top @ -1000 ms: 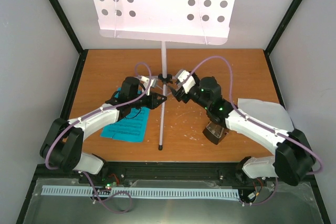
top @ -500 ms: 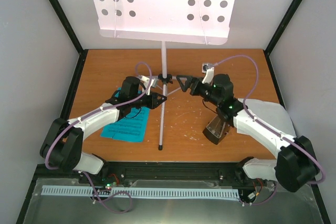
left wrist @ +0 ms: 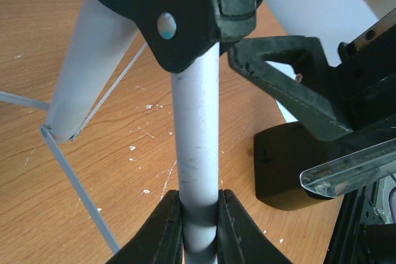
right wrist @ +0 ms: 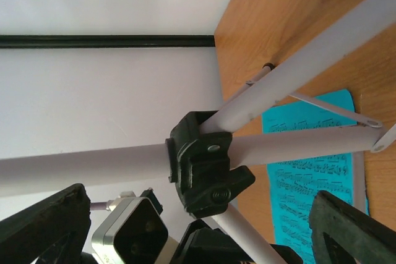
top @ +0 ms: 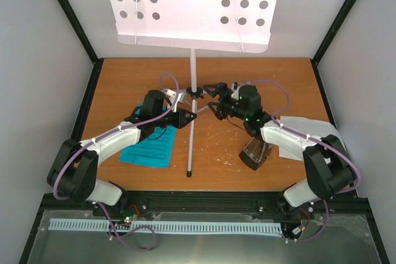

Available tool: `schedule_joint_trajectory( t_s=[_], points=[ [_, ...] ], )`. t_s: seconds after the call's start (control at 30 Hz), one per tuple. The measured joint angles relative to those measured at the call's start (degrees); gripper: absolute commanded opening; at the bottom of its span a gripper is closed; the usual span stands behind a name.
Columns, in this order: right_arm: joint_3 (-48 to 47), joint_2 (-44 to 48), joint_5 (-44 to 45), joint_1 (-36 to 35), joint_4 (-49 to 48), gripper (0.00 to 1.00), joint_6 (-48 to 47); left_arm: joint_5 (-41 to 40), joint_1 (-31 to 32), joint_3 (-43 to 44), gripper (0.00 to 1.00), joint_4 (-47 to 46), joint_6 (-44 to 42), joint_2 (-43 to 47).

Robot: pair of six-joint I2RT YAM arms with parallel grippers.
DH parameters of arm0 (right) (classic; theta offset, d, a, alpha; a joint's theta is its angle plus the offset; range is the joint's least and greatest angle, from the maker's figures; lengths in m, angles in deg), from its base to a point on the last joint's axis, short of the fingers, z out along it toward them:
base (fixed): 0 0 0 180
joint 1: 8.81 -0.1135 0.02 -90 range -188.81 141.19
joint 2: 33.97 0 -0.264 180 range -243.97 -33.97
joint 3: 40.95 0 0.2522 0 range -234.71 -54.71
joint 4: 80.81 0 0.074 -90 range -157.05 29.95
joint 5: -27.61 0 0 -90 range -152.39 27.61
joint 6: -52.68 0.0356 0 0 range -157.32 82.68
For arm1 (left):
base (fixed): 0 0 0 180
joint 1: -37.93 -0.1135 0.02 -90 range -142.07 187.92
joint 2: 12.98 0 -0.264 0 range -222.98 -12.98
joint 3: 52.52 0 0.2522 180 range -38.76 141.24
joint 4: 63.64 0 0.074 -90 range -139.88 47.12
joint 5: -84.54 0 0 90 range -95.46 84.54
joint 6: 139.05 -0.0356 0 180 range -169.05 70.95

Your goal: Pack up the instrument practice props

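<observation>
The music stand stands mid-table with its perforated grey tray high at the back and a black hub joining the silver tubes. My left gripper is shut on one silver tube just below the hub, its fingers pressed to both sides. My right gripper is open wide beside the hub, which sits between its spread fingers without touching them. The black metronome lies under the right arm. A blue music sheet lies under the left arm.
A white sheet lies at the table's right edge, partly under the right arm. Thin wire braces run between the stand's legs. Enclosure walls and black corner posts close in the table on three sides.
The right gripper drew back to the right and opened wide, then turned and came back close to the hub. The left gripper has kept its grip on the tube.
</observation>
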Motion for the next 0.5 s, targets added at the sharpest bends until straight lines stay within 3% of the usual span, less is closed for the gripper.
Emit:
schedule_joint_trajectory(
  t_s=[0.5],
  points=[
    [-2.58, -5.44, -0.87, -0.46, -4.72, 0.60, 8.85, 0.04, 0.00, 0.00, 0.00, -0.02, 0.37, 0.00]
  ],
)
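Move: The music stand's black clamp lies about 5 cm to the right hand's left and 3 cm ahead, roughly level. From that hand, the metronome stands some 16 cm right and 19 cm back, about 18 cm below, and the blue sheet music lies 20 cm left, 16 cm back and 22 cm below. From the left hand, still pinching the stand's leg, the clamp is about 7 cm ahead, 0 cm sideways and 5 cm above. The right hand eases about 2 cm left and forward towards the stand's clamp, its fingers closing partway around it. ##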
